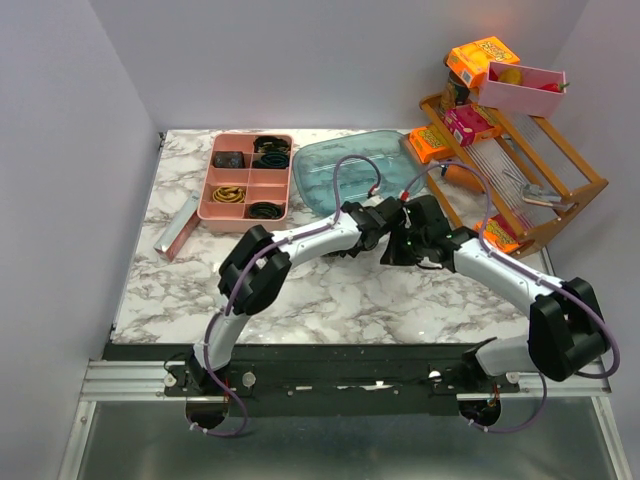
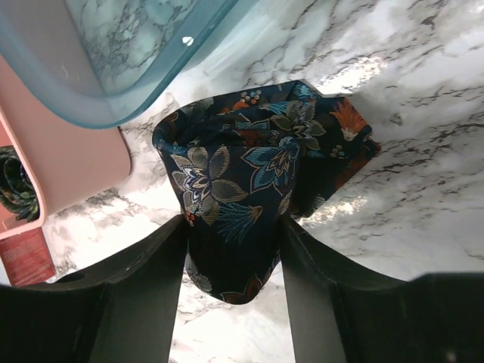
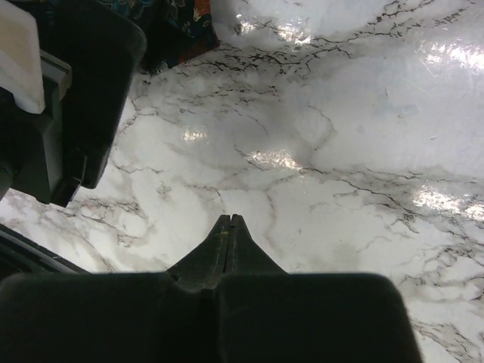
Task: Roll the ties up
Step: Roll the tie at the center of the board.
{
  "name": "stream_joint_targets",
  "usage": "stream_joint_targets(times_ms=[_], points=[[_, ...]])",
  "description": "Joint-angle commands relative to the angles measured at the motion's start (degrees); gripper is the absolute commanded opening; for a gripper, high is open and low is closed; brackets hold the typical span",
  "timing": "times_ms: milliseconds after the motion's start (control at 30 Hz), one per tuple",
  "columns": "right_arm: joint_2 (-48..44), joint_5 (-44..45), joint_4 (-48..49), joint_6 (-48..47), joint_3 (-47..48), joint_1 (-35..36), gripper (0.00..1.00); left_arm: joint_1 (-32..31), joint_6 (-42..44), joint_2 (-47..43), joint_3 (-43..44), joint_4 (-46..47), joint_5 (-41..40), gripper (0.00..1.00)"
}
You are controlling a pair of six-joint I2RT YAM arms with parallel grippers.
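A tie [image 2: 249,174] of dark navy fabric with orange and pale-blue flowers lies bunched into a loose roll on the marble table [image 2: 423,151]. My left gripper [image 2: 233,221] straddles its near end, and the fabric fills the gap and touches both fingers. From the right wrist only a corner of the tie [image 3: 181,30] shows, at the top edge beside the left arm's black housing [image 3: 68,98]. My right gripper [image 3: 231,218] is shut with nothing in it, just above bare marble. From above, both grippers [image 1: 385,225] [image 1: 405,245] meet at mid-table and hide the tie.
A pink compartment tray [image 1: 247,200] holding several dark and gold coils stands at the back left. A clear blue tray [image 1: 340,185] sits right beside it, close to the tie. A wooden rack [image 1: 560,190] with snack boxes fills the back right. A pink bar [image 1: 177,228] lies at the left.
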Motion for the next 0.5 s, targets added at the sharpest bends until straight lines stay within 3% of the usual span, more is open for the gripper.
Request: stream_joint_targets(times_ms=[0, 133, 467], points=[[-2.36, -0.18, 2.93, 0.37, -1.25, 0.31, 0.01, -1.11, -0.76, 0.38, 0.37, 0.75, 4.22, 0.71], [-3.06, 0.26, 2.75, 0.45, -1.86, 0.31, 0.01, -1.11, -0.94, -3.05, -2.09, 5.75, 8.61, 0.82], [-4.12, 1.23, 2.40, 0.19, -1.95, 0.31, 0.01, -0.14, -2.25, -8.75, -5.51, 12.52, 19.51, 0.82]])
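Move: The loosely rolled tie is already between my left fingers, its middle about 2 cm ahead of the hand, 1 cm right and 3 cm below. The clear blue tray's middle is some 18 cm ahead and 1 cm right of my left hand. The pink divided box is about 15 cm ahead and 23 cm left. From my right hand, the tie is roughly 4 cm ahead, 8 cm left and 4 cm lower. I open my left fingers wide, loosening their hold on the tie, while I carry that hand about 4 cm to my right towards the right gripper, easing back 1.5 cm. It dips about 1 cm and comes most of the way back up as the wrist rolls some 15 degrees, left side down. The right finger comes clear of the fabric; the left one stays close against it. ##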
